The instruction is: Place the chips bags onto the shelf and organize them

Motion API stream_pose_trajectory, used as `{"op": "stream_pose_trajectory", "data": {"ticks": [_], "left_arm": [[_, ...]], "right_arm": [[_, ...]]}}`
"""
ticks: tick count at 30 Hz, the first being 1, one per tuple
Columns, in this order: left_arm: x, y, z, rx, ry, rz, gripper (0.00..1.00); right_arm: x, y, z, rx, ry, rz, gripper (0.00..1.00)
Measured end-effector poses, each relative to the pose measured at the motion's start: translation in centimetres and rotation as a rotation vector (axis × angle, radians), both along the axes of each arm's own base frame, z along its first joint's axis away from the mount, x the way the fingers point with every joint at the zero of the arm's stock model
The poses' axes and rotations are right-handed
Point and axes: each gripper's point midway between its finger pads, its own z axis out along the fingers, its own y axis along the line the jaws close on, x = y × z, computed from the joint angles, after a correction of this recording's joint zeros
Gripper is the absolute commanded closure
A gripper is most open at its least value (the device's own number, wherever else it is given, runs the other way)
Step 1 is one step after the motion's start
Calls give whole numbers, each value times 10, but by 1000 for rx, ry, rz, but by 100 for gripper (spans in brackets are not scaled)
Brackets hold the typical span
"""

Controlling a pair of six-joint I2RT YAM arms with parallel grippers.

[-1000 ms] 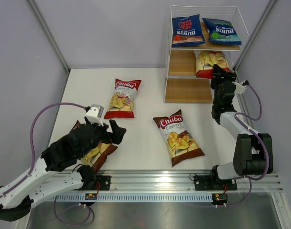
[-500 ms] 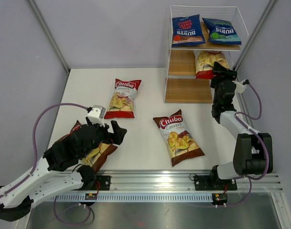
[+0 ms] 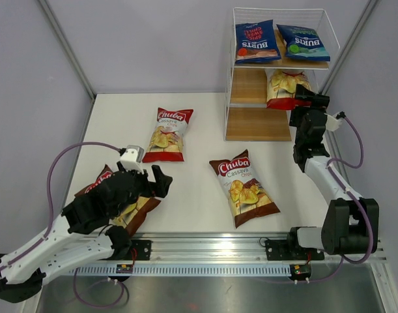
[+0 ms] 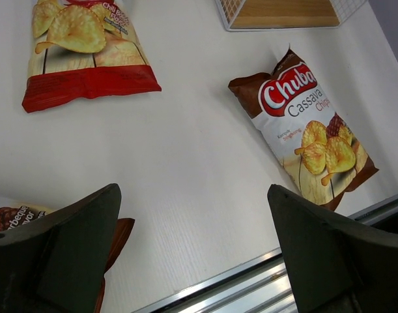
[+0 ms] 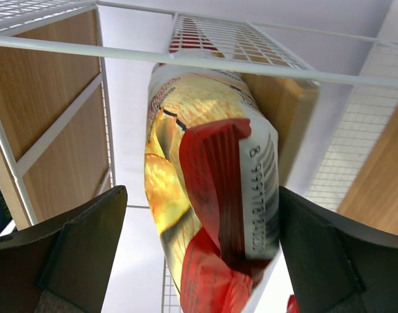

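Observation:
The shelf (image 3: 228,78) stands at the back right, with two blue Burts chips bags (image 3: 256,41) (image 3: 303,42) on its top tier. A red-and-white bag (image 3: 286,88) (image 5: 212,195) rests on the middle tier's right side. My right gripper (image 3: 309,101) (image 5: 202,254) is open at that bag's near end, with both fingers apart from it. Another red-and-white bag (image 3: 167,134) (image 4: 81,45) and a brown Chuba bag (image 3: 244,189) (image 4: 312,134) lie flat on the table. My left gripper (image 3: 150,179) (image 4: 195,248) hangs open over the second brown bag (image 3: 117,205) (image 4: 16,218).
An aluminium rail (image 3: 212,244) (image 4: 251,280) runs along the table's near edge. Grey walls close in both sides, and the right one stands close to the shelf. Purple cables loop off both arms.
My right gripper has opened and let go of the red-and-white bag on the middle tier, drawing back slightly to the right. The left arm has barely shifted.

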Motion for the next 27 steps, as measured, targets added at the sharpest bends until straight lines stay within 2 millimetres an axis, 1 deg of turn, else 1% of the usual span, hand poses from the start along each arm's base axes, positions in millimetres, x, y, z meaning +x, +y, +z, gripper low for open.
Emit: {"op": "stream_pose_trajectory", "data": {"ticks": [5,9,14,18,20,23,25,27], "left_arm": [[8,3,-11,44,37,51,1],[15,3,-15,63,57,82,1],[28,10,-20,82,87,142,1],[54,18,-23,64,146,215,1],[70,21,-29,50,180,246,1],[90,26,-38,14,233,265,1],[107,32,-39,-21,264,275,1],[130,41,-35,-59,289,291,1]], "right_arm": [[-11,0,-10,-2,66,-1,1],[-20,-2,-18,-6,124,-4,0],[-40,-3,-16,-41,143,1,1],[-56,-5,-10,-108,187,22,0],[-64,-10,-10,-148,220,27,0],[-78,-7,-12,-257,262,79,1],[-89,3,-13,-351,286,158,0],[-103,19,-15,-453,302,268,1]]}}
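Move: Some 20 cm straight ahead of the left hand and 21 below it lies the red chips bag; the barbecue bag is about 13 cm to that hand's left and 2 back, the brown chips bag roughly 27 right and 3 ahead. From the right hand, the red chips bag is about 49 cm left and 8 back, the brown chips bag 21 left and 25 back, both far below; the just-shelved bag sits about 8 cm ahead and 6 left, roughly level. Reaching out over the table towards the red chips bag, the open left hand speeds up forward about 13 cm, drifting a little left and sinking slightly as its fingers tip down and swing counter-clockwise. Meanwhile the right hand, fingers already wide open, backs some 10 cm away from the shelved bag, rolling left side down, tipping down and turning counter-clockwise late on. ##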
